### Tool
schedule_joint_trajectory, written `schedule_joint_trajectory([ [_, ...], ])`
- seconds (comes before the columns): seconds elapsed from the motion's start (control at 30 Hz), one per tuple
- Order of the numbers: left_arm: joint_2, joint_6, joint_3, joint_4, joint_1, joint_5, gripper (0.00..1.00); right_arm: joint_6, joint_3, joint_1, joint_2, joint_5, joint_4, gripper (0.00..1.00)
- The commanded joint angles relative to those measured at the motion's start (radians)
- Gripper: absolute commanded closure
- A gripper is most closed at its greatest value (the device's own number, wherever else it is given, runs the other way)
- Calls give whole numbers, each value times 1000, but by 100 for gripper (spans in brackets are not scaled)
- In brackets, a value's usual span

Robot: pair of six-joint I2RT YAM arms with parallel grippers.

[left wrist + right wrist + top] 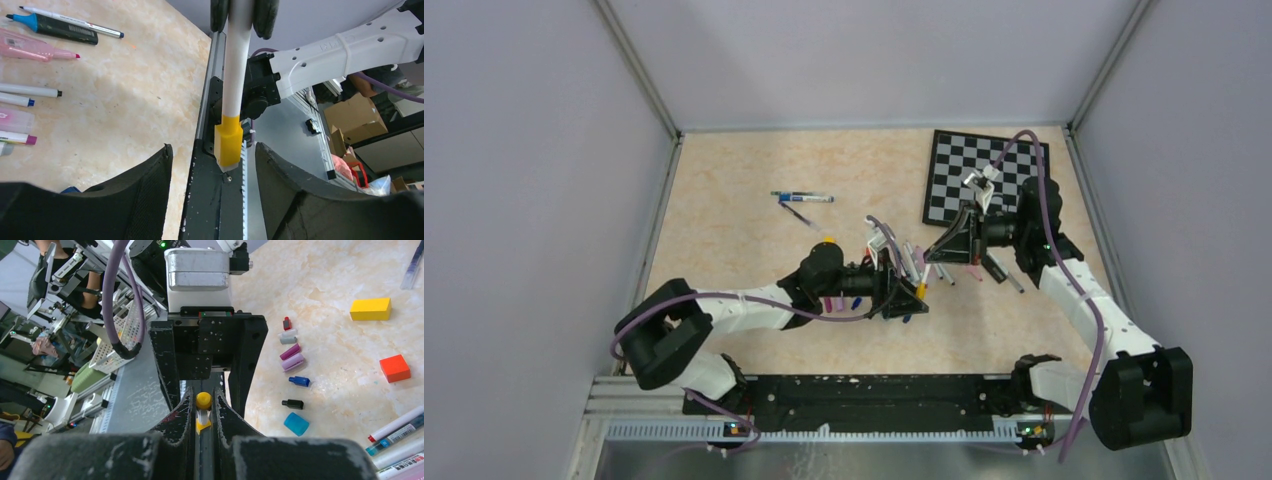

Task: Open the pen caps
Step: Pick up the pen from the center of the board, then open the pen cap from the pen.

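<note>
A white pen (236, 65) with a yellow end (229, 142) hangs in mid-air, my right gripper (202, 407) shut on its barrel; that gripper's black fingers (219, 14) show at the top of the left wrist view. My left gripper (214, 150) is open, its jaws standing either side of the yellow end without touching it. Loose pen caps lie in a row on the table: red (286, 322), grey (288, 336), purple (290, 351), pink (293, 361), blue (299, 381), black (292, 403) and cyan (296, 424). More pens (35, 50) lie beside them.
A checkerboard (984, 180) lies at the back right, and three pens (802, 198) lie apart at the back, left of centre. A yellow block (370, 309) and a red cube (395, 368) sit beyond the caps. The black base rail (864, 395) runs along the near edge.
</note>
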Motion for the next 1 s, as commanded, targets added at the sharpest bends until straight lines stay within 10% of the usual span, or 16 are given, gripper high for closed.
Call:
schedule_joint_trajectory([
  [0.0,15,-32,63,109,-2,55,37,-2,-8,-10,-26,-18,47,100],
  [0.27,6,-17,70,70,-2,15,58,-12,-20,-9,-27,-7,47,100],
  [0.43,19,-16,81,73,-2,41,100,-28,-21,-9,-29,-7,35,100],
  [0.6,-9,1,61,68,-2,24,100,-63,-30,-9,-37,-32,3,49],
  [0.97,-6,3,79,57,-1,17,100,-45,-52,27,-22,-16,7,53],
])
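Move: Just to the right of the left hand's open fingers, about 1 cm off and 1 cm higher, hangs the pen's wide yellow end; a dark blue cap lies on the table some 18 cm below that hand, 2 cm to its left and level fore-and-aft. From the right hand, already gripping the pen's upper part, the yellow end is about 5 cm back and 5 cm below, straight in line sideways; the row of uncapped pens is 7 cm ahead, 1 cm right and 25 cm below. Easing up about 1.5 cm and slightly right, the left hand brings its fingers around the yellow end and shuts them on it from both sides, then holds still. Once that grip is made, the right fingers open to about half and let go of the barrel, and the right hand sinks some 1.5 cm and draws back 1 cm, its fingers still flanking the pen. ##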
